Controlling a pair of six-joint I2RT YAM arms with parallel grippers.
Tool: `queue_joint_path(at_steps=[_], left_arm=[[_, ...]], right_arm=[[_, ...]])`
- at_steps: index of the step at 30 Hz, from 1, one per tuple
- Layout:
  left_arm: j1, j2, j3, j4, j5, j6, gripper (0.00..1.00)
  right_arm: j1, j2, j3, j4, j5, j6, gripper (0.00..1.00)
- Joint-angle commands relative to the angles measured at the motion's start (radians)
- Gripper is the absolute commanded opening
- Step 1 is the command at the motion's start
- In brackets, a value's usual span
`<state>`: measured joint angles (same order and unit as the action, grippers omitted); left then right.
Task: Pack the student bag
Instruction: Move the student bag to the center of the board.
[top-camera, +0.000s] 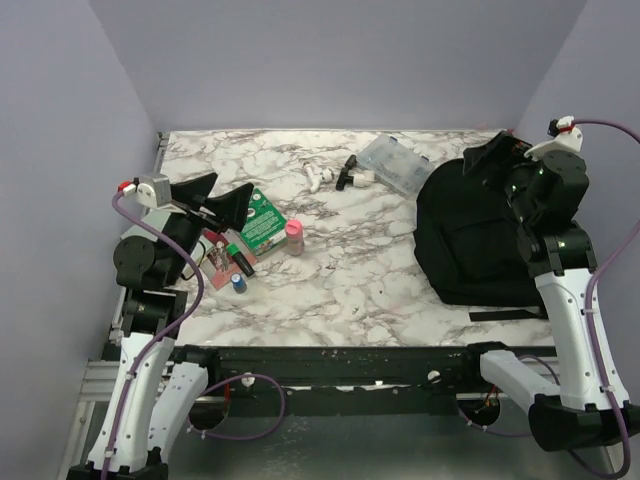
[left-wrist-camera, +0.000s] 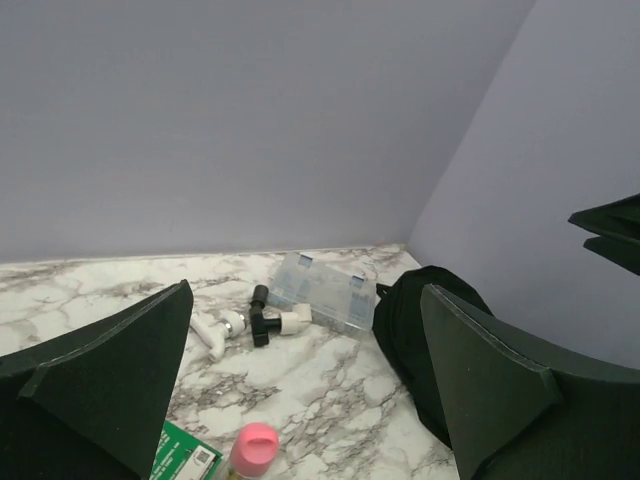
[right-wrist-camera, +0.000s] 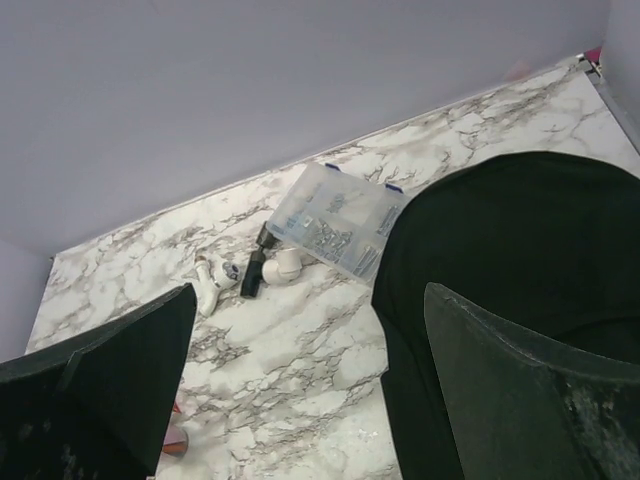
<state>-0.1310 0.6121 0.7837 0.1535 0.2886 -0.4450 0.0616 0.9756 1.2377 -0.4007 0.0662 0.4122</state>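
Observation:
The student bag (top-camera: 470, 240) is a large black backpack lying flat at the right of the marble table, its front pocket facing up. It also shows in the left wrist view (left-wrist-camera: 415, 330) and the right wrist view (right-wrist-camera: 500, 240). My right gripper (top-camera: 497, 158) hangs open and empty above the bag's far edge; its jaws stand wide apart (right-wrist-camera: 310, 295). My left gripper (top-camera: 230, 195) is open and empty at the left, above a green box (top-camera: 262, 225), and points toward the bag (left-wrist-camera: 305, 300).
A clear plastic compartment box (top-camera: 395, 163) lies at the back next to the bag. A black-and-white pipe fitting (top-camera: 352, 178) and a white part (top-camera: 318, 178) lie left of it. A pink-capped bottle (top-camera: 294, 237), a red circuit board (top-camera: 222, 258) and a small blue-capped item (top-camera: 238, 282) sit near the green box.

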Motion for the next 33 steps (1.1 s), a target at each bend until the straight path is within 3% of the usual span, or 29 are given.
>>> queue_joint_path(at_steps=[1, 13, 16, 23, 33], left_arm=[[0.004, 0.038, 0.026, 0.04, 0.083, -0.026, 0.99], [-0.026, 0.123, 0.048, 0.038, 0.175, -0.068, 0.99], [-0.048, 0.133, 0.05, 0.031, 0.174, -0.055, 0.99], [-0.126, 0.118, 0.058, -0.002, 0.139, -0.018, 0.99], [-0.148, 0.118, 0.076, -0.022, 0.146, -0.045, 0.99]], right_arm=[[-0.006, 0.022, -0.019, -0.003, 0.038, 0.008, 1.0], [-0.005, 0.23, -0.117, 0.056, 0.185, 0.094, 1.0], [-0.005, 0.313, -0.145, 0.003, 0.298, 0.222, 1.0], [-0.056, 0.38, -0.218, -0.143, 0.386, 0.346, 1.0], [-0.054, 0.211, -0.454, -0.223, 0.034, 0.281, 0.95]])
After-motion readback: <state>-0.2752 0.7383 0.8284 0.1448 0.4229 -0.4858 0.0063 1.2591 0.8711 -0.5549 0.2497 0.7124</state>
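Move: The student bag lies flat with its middle about 31 cm below the open right hand, some 11 cm to its right and 2 cm back. The clear parts box lies about 28 cm ahead of that hand and 3 cm to its left; the black-and-white pipe fitting is about 28 cm ahead and 14 cm left, both some 34 cm down. From the left hand, the bag is roughly 38 cm ahead, 50 cm to the right and 34 cm below. Down onto the left half of the student bag, the right hand drops about 27 cm, reaching some 6 cm forward early, then drawing back past its start and easing to the right; it tips fingers-down by about 40 degrees and swings clockwise, stopping close to the fabric with fingers still wide. The open left hand drifts rightward, dipping slightly and turning clockwise. ##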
